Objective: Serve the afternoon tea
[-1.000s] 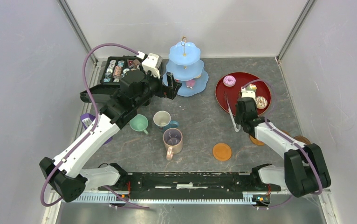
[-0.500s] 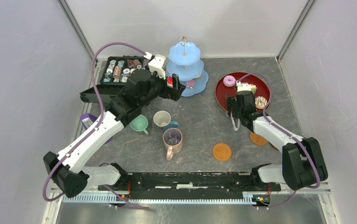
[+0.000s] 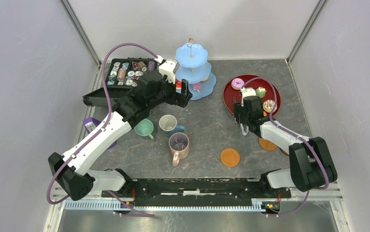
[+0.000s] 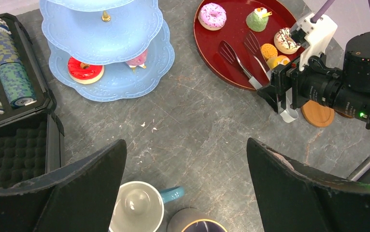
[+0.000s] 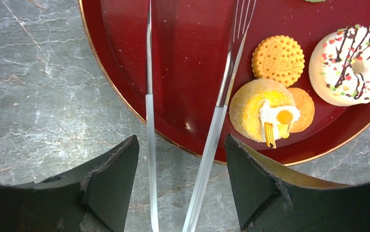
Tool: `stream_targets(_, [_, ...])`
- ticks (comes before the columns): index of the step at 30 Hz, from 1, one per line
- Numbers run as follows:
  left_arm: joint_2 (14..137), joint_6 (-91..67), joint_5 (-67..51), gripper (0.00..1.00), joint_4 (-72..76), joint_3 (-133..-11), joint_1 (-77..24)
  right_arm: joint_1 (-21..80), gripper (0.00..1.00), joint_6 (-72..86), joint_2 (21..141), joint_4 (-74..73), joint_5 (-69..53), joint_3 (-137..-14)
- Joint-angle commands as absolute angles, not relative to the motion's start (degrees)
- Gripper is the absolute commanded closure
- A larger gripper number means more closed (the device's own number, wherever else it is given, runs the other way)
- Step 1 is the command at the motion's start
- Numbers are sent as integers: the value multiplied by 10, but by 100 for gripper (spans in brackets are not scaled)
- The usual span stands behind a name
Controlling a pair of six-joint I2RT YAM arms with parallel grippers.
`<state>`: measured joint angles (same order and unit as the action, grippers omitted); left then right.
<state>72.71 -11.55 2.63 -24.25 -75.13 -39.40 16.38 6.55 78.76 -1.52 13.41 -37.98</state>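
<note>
The pale-blue three-tier stand (image 3: 192, 67) holds a red doughnut (image 4: 85, 71) and a pink pastry (image 4: 137, 59) on its bottom tier. My left gripper (image 4: 185, 159) hovers open and empty just in front of the stand, above the white-and-blue mug (image 4: 137, 208) and the pink-purple mug (image 4: 197, 224). My right gripper (image 5: 182, 164) is open at the near-left rim of the red tray (image 5: 183, 72). Both arms of the metal tongs (image 5: 217, 111) lie between its jaws, spread, clear of both pads. On the tray are a yellow pastry (image 5: 263, 108), a biscuit (image 5: 278, 58) and a sprinkled doughnut (image 5: 349, 63).
A mint-green mug (image 3: 143, 127) stands left of the other two. Brown coasters lie at the front (image 3: 230, 156) and under the right arm (image 3: 267, 144). The open black case (image 3: 125, 72) of patterned discs sits at the back left. A pink doughnut (image 4: 212, 14) and a green pastry (image 4: 257, 19) lie further back on the tray.
My right gripper has opened and the tongs' arms have sprung apart between its jaws. The left arm has stayed at the front of the stand.
</note>
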Motion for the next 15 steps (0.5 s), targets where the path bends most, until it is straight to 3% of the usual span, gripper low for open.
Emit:
stream_targets(1, [705,-110,6,0,-237,-759,-395,160,29,62,790,31,153,-362])
stream_targets(8, [673,-100,20,0,-217,-713,-397,145,49,73,808,58,138,-362])
stream_targets(15, [652,-96,28,0,-215,-695,-408,138,48,80,827,42,132,-411])
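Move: The tongs lie between my open right fingers, their middle about 2 cm ahead and a couple of centimetres below the hand point, prongs in the red tray and handle sticking back over its rim. The egg cake sits some 3 cm ahead and 7 cm to the right, the biscuit 7 ahead and 8 right, the sprinkled donut 6 ahead and 15 right. From my left hand the tongs are about 25 cm right, 2 cm ahead and 25 cm below. With my right hand I sink and drift right, each by about 1 cm, around the tongs' handles. I close the fingers from well open to about half until both tips bear on the two arms from outside, then push forward about 1 cm towards the tray. My empty left hand, still wide open, draws back roughly 2 cm and a little left, away from the cake stand. ##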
